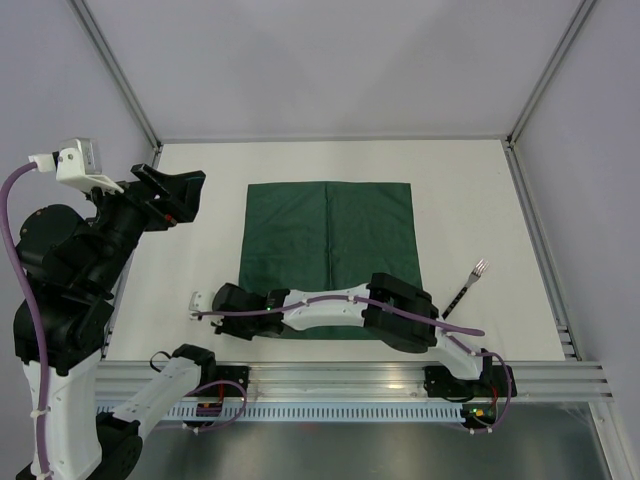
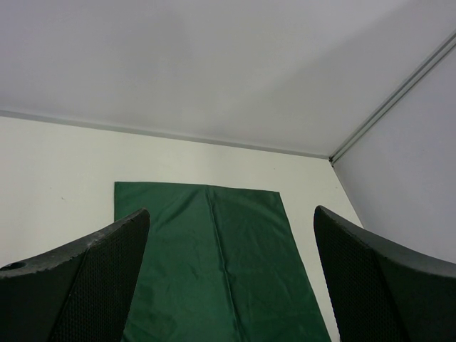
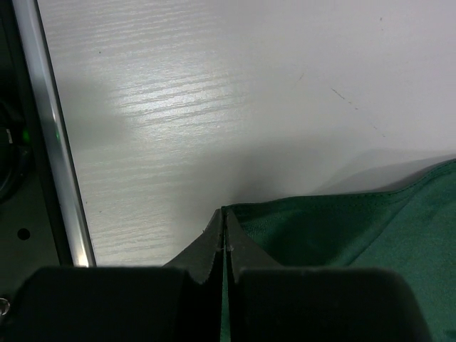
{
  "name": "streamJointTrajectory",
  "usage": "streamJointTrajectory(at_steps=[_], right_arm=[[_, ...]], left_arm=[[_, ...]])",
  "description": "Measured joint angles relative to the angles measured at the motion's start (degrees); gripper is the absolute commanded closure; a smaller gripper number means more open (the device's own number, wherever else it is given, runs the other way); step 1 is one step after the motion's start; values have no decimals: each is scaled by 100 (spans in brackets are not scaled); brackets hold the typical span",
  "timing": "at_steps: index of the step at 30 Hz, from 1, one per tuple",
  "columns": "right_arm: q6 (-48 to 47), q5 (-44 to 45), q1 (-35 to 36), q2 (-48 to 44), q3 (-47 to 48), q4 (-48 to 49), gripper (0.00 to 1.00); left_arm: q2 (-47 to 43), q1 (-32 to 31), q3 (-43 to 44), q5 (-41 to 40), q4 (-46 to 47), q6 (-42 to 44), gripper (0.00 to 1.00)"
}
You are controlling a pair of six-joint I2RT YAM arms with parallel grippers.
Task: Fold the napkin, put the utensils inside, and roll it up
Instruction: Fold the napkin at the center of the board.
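Note:
The dark green napkin (image 1: 330,235) lies flat in the middle of the table with a faint centre crease. My right arm reaches leftward across its near edge. The right gripper (image 1: 238,303) is shut on the napkin's near left corner. In the right wrist view a thin strip of the napkin (image 3: 342,228) runs between the closed fingers of the right gripper (image 3: 224,214). The fork (image 1: 465,290), silver tines and black handle, lies on the table right of the napkin. My left gripper (image 1: 175,195) hangs wide open above the table's left side. In its own view the left gripper (image 2: 231,209) looks over the napkin (image 2: 214,271), holding nothing.
A metal rail (image 1: 380,372) runs along the table's near edge, seen also as the rail (image 3: 57,164) in the right wrist view. White enclosure walls stand at the back and both sides, with a frame post (image 1: 540,80) at the far right corner.

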Motion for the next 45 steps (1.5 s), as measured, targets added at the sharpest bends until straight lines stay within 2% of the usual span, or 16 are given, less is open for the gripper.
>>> streamJointTrajectory(at_steps=[13, 19, 34, 45], right_arm=[[-111, 26, -22, -463, 114, -245, 100], [-162, 22, -256, -809, 105, -304, 99], [-295, -2, -2083, -1910, -955, -424, 100], [-520, 0, -3359, -2310, -1241, -409, 100]], left_arm=[[2, 0, 0, 0, 0, 2, 0], [39, 0, 0, 0, 4, 2, 0], [264, 0, -413, 120, 337, 0, 0], [522, 0, -601, 369, 682, -9, 0]])
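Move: My right hand already pinches the napkin's near left corner just above the board. The far right corner, diagonally across, lies about 43 cm ahead and 43 cm to the right, with the napkin's middle about halfway there, some 21 cm ahead and 22 right. The far left corner is 43 cm straight ahead. From my high, empty left hand, the far right corner is roughly 35 cm ahead, 46 right and 49 below. I keep the corner pinched and lift it almost straight up about 6 cm, then sweep my right hand diagonally forward and right over the napkin towards the far right corner, still climbing a little and turning clockwise about 30 degrees. That sweep covers some 30 cm. My left hand, open and touching nothing, eases about 5 cm forward, sinking and drifting right. ##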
